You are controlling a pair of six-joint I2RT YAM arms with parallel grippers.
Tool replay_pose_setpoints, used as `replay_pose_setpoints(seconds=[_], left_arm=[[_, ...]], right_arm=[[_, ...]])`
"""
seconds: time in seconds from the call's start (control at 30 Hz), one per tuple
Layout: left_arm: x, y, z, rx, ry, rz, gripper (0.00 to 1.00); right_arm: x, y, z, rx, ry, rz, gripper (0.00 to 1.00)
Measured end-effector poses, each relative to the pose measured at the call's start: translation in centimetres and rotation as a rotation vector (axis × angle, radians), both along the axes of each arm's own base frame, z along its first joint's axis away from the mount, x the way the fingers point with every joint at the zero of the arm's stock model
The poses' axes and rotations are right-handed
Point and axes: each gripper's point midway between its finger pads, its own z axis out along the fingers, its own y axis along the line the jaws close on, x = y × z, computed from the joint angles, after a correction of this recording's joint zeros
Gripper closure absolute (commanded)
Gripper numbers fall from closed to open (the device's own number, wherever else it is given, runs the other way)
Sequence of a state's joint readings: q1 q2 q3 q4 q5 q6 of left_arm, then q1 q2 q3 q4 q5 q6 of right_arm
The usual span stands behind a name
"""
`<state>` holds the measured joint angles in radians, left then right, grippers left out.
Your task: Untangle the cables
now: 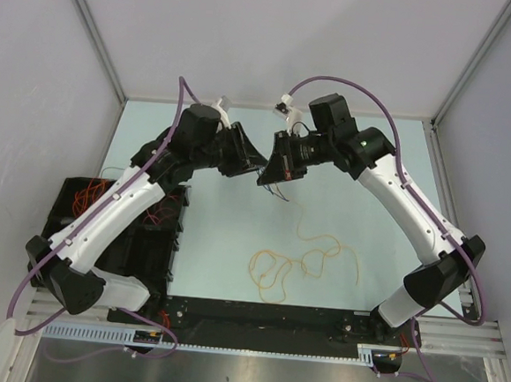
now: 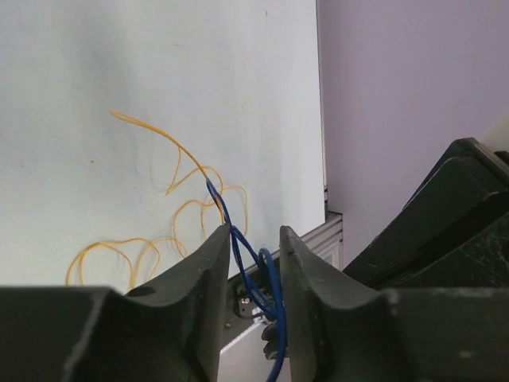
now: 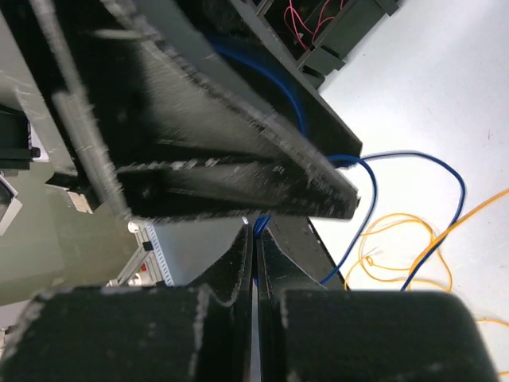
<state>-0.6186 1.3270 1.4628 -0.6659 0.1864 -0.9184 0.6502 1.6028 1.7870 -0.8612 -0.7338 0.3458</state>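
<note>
My two grippers meet in the air over the far middle of the table. A dark blue cable (image 2: 266, 274) runs in loops between the fingers of my left gripper (image 2: 253, 232), whose jaws stand apart around it. My right gripper (image 3: 256, 227) is shut on the same blue cable (image 3: 367, 191), which comes out at its fingertips. From above, the left gripper (image 1: 257, 166) and the right gripper (image 1: 272, 176) nearly touch, and a short bit of blue cable (image 1: 282, 195) hangs below them. A yellow-orange cable (image 1: 307, 261) lies in curly loops on the table, its upper end rising toward the blue one (image 2: 183, 151).
A black bin (image 1: 158, 245) stands at the table's left edge under my left arm, with red and orange wires (image 1: 87, 197) in it. A black rail (image 1: 263, 320) runs along the near edge. Grey walls close the sides and back.
</note>
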Motion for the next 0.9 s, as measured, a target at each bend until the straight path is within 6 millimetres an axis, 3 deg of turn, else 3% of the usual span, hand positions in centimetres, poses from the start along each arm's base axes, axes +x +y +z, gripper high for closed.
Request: replay_pose_setpoints(seconds=[0.13, 0.17, 0.27, 0.3, 0.33, 0.43, 0.53, 0.6, 0.73, 0.9], left_arm=[[-0.2, -0.4, -0.3, -0.001, 0.017, -0.007, 0.87], [-0.2, -0.4, -0.3, -0.003, 0.019, -0.007, 0.96], [-0.3, -0.5, -0.2, -0.01, 0.024, -0.011, 1.0], [-0.4, -0.6, -0.2, -0.011, 0.026, -0.014, 1.0], [-0.5, -0.6, -0.2, -0.014, 0.028, -0.017, 0.99], [-0.6, -0.7, -0.2, -0.018, 0.032, -0.023, 1.0], [-0.6, -0.7, -0.2, -0.014, 0.034, -0.025, 1.0], [-0.5, -0.5, 0.1, -0.003, 0.039, -0.023, 1.0], [0.4, -0.2, 2.9, -0.03, -0.013, -0.031, 1.0], [0.8, 0.3, 4.5, -0.048, -0.056, -0.051, 1.0]], right_arm=[[-0.2, -0.2, -0.2, -0.006, -0.003, -0.008, 1.0], [-0.2, -0.3, -0.2, -0.006, -0.002, -0.008, 1.0], [-0.4, -0.4, -0.4, -0.009, -0.002, -0.012, 0.98], [-0.4, -0.4, -0.4, -0.008, -0.002, -0.014, 0.94], [-0.5, -0.5, -0.5, -0.008, 0.003, -0.017, 0.71], [-0.6, -0.5, -0.5, -0.011, 0.016, -0.028, 0.45], [-0.3, -0.9, -0.9, -0.034, 0.032, -0.058, 0.31], [0.2, -1.4, -1.1, -0.048, 0.035, -0.095, 0.3], [2.8, -5.2, -1.0, -0.044, 0.056, -0.265, 0.25], [6.5, -13.6, -2.0, -0.008, 0.153, -0.604, 0.27]])
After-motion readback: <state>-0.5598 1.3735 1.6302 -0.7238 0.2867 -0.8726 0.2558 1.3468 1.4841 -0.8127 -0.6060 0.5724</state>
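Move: The blue cable already runs between the left hand's half-open fingers, practically at its hand point, while the right hand still pinches the same cable at its own fingertips. From the left hand, the raised strand of orange cable caught near the blue one is some 5 cm to the right, 2 cm back and 5 cm below. The orange pile lies on the table about 12 cm back, 10 cm to the right and 30 cm below. The left hand stays nearly in place and shuts its fingers the rest of the way, pinching the blue cable beside the right hand's grip, and only then does the right hand open and let go of it. The right hand draws away to the right about 14 cm and forward about 6 cm, turning some 35 degrees clockwise with fingers wide, while the left keeps its pinch and lifts the cable about 4.5 cm. ##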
